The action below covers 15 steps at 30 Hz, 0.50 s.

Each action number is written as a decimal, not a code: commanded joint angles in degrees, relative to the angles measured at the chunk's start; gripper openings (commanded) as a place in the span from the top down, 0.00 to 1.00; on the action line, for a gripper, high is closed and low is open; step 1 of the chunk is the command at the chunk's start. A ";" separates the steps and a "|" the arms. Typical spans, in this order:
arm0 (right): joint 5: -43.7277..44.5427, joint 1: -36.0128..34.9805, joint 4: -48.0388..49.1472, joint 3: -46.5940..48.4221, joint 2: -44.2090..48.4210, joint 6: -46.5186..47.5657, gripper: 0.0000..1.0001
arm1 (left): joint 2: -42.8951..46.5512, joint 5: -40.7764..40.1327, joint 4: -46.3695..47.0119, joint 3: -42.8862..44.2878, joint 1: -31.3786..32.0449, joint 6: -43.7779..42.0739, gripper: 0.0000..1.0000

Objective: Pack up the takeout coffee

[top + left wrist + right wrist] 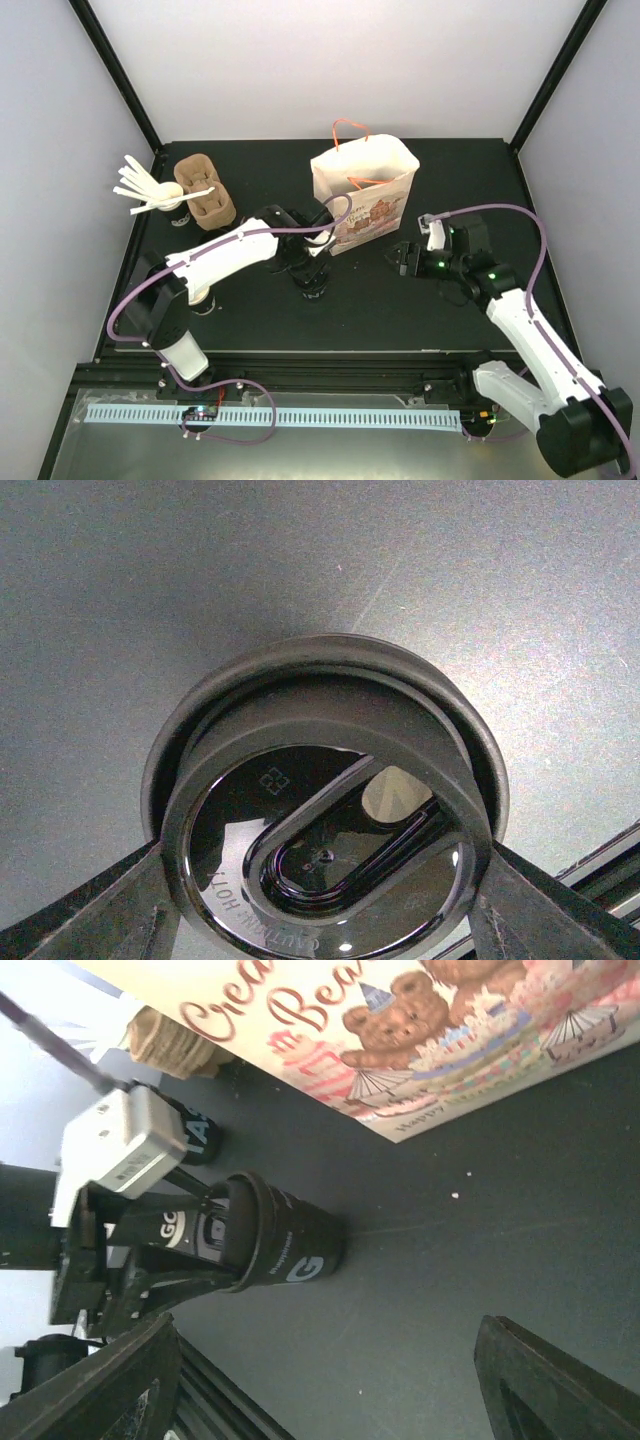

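Observation:
One takeout coffee [313, 288], a black cup with white lettering [300, 1250] and a round black lid [300, 810], stands upright on the dark table in front of the paper bag. My left gripper [310, 272] comes down over it. Its two fingers [110, 910] press against opposite sides of the lid, so it is shut on the cup at lid height. The left gripper [170, 1250] also shows at the cup's top in the right wrist view. My right gripper [400, 257] hovers to the right of the cup, open, its fingers [550, 1380] wide apart with only bare table between them.
A cream gift bag [365, 195] with bears and orange handles stands open just behind the cup. Brown pulp cup carriers [205, 195] and a lidless black cup of white cutlery [165, 200] sit at the back left. Another black lettered cup [200, 1140] shows beside the carriers.

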<state>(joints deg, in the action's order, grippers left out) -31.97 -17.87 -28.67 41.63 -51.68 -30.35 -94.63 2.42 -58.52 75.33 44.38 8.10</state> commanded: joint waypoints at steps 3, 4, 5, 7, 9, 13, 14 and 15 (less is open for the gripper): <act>-2.91 -0.17 2.63 -0.93 -7.93 1.75 0.18 | -2.18 -2.21 -1.11 2.26 0.95 -0.93 0.24; -3.95 -0.44 3.54 -1.08 -9.91 1.86 0.20 | -2.36 -2.38 -1.22 2.18 1.05 -1.03 0.24; -6.51 -0.73 4.83 -1.18 -12.74 1.84 0.22 | -2.54 -2.53 -1.32 2.08 1.10 -1.03 0.24; -10.16 -1.98 7.60 -1.19 -16.87 1.57 0.26 | -2.81 -2.87 -1.41 2.02 1.21 -1.07 0.25; -14.50 -3.46 11.99 -1.24 -20.92 0.97 0.30 | -3.00 -3.08 -1.28 1.71 1.23 -1.12 0.24; -19.51 -7.21 23.00 -1.61 -27.88 -2.96 0.41 | -3.26 -2.51 -0.76 1.18 1.32 -1.03 0.24; -20.02 -8.13 25.57 -1.63 -29.41 -4.36 0.43 | -3.46 -2.48 -0.88 1.10 1.33 -1.04 0.24; -20.47 -8.94 28.02 -1.68 -30.99 -5.82 0.44 | -3.64 -2.42 -1.01 1.12 1.32 -1.15 0.24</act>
<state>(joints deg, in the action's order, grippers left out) -46.04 -24.01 -14.17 40.49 -78.65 -31.55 -95.66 1.02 -58.67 76.14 45.15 7.86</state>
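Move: The lidded black coffee cup is already between my left fingers, its middle directly under that hand and about 5 cm down. From my right hand the same cup is roughly 16 cm to the left, level fore and aft, and some 14 cm lower. The paper bag stands about 12 cm ahead of my right hand, 6 cm left and 9 cm below; the white-topped cup is about 39 cm left, 3 cm back and 14 cm down. I drop my right hand about 8 cm past the near side of the bag, then sweep it some 7 cm left towards the coffee cup while still sinking, swinging the fingers some 20 degrees counter-clockwise to point more squarely left and partly closing them on nothing yet. My left hand stays put, keeping its fingers around the lid at the cup's top. ##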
